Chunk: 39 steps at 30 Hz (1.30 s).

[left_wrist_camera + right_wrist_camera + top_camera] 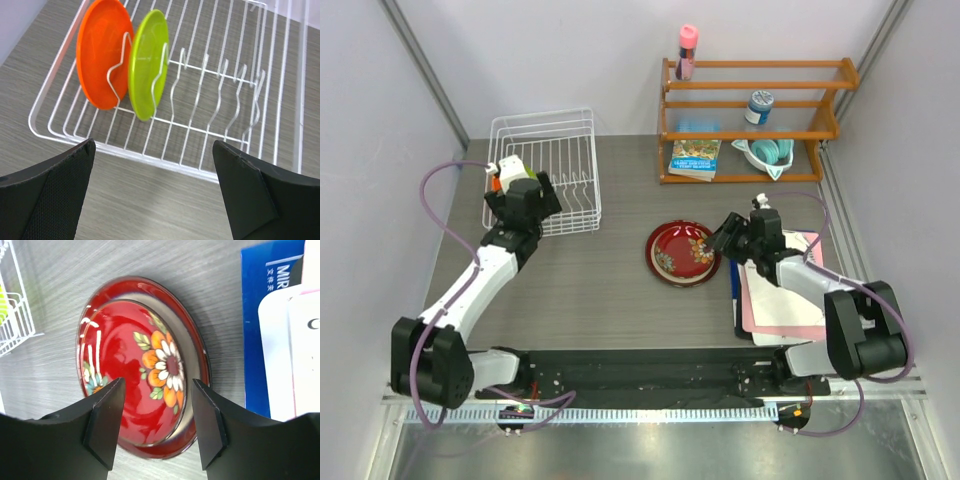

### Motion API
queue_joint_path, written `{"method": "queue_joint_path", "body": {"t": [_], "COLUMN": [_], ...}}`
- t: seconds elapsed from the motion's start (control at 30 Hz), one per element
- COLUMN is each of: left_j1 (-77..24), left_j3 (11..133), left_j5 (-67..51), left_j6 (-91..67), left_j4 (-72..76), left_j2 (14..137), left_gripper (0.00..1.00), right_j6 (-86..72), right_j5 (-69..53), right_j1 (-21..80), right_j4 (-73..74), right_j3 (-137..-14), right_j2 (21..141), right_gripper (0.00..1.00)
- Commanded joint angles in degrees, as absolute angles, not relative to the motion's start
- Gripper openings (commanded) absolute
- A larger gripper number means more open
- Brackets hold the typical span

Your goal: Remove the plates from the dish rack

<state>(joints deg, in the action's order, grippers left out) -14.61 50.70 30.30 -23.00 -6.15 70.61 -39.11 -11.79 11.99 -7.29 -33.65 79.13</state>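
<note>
The white wire dish rack (542, 170) stands at the back left. An orange plate (102, 52) and a lime green plate (147, 62) stand upright between its prongs at the left end. My left gripper (155, 195) hovers over the front left part of the rack, wide open and holding nothing. Mid-table, the dark red floral plate (140, 370) lies on top of the larger red-rimmed plate (196, 347). My right gripper (156, 425) is open over their right edge and holds nothing.
An orange wooden shelf (750, 110) stands at the back right with a teal dish (767, 152), a book (695, 158), a jar and a pink bottle (687, 50). Papers and a blue booklet (255, 330) lie right of the stacked plates, under the right arm.
</note>
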Motion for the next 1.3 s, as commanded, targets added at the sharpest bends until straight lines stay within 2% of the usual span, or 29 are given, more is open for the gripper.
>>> {"method": "queue_joint_path", "body": {"t": [0.0,0.3,0.57,0.67,0.7,0.73,0.83,0.93,1.13,1.27], "left_j1": [-12.6,-8.1,-5.8,-5.8,-5.7,-5.7,-5.7,-5.7,-5.7,-5.7], "left_j3": [56.1,62.2,67.3,67.1,67.1,67.1,66.2,65.0,65.8,66.3], "left_j5": [31.5,30.5,28.3,28.1,28.2,28.6,29.1,30.0,30.6,31.6], "left_j6": [-20.9,-20.7,-20.6,-20.7,-20.8,-21.0,-21.4,-21.2,-19.6,-19.1], "left_j4": [-2.1,2.8,3.7,4.7,4.7,4.4,5.0,5.3,4.2,2.5], "left_j2": [75.1,89.2,97.4,97.6,97.5,97.5,95.9,94.4,93.5,91.9], "left_gripper": [0.99,0.99,0.86,0.7,0.58,0.51,0.38,0.2,0.02,0.0], "right_j6": [-35.8,-33.9,-33.1,-33.2,-33.3,-33.3,-33.6,-33.8,-33.7,-33.6], "right_j5": [-9.5,-8.5,-7.6,-7.8,-7.9,-8.2,-9.0,-9.8,-9.8,-10.1], "right_j1": [12.0,12.0,12.0,11.9,12.0,12.0,12.0,12.0,12.0,11.9], "right_j4": [-3.3,-0.4,-0.4,-0.4,-0.7,-1.0,-1.3,-1.8,-1.8,-1.8], "right_j3": [-37.1,-38.9,-39.5,-39.6,-39.6,-39.6,-39.6,-39.4,-38.8,-38.8], "right_j2": [72.6,66.3,68.1,69.7,69.9,70.2,71.3,71.6,71.2,71.4], "right_gripper": [0.61,0.63,0.63,0.62,0.62,0.62,0.62,0.62,0.62,0.62]}}
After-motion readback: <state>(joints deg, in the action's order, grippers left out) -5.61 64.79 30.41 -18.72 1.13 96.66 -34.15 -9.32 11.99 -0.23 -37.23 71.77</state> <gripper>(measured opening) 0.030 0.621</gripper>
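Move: The green plate stands on edge in the dish rack, its middle some 13 cm ahead of the left hand, about 5 cm to its left and 9 cm lower. The orange plate stands beside it, roughly 4 cm farther left and 1 cm nearer; the rack's middle is about 15 cm ahead of the hand, 2 cm left and 12 cm down. From the right hand, the green plate is about 15 cm ahead, 44 cm to the left and 4 cm higher. Forward, with some drift to the left, the open left hand reaches about 10 cm into the rack, dipping some 6 cm over the second half of the reach, then shuts its fingers on the near rim of the green plate and eases up a centimetre. Meanwhile the right hand, open, rises about 7 cm off the stacked plates, then sinks back some 3 cm and waits. ##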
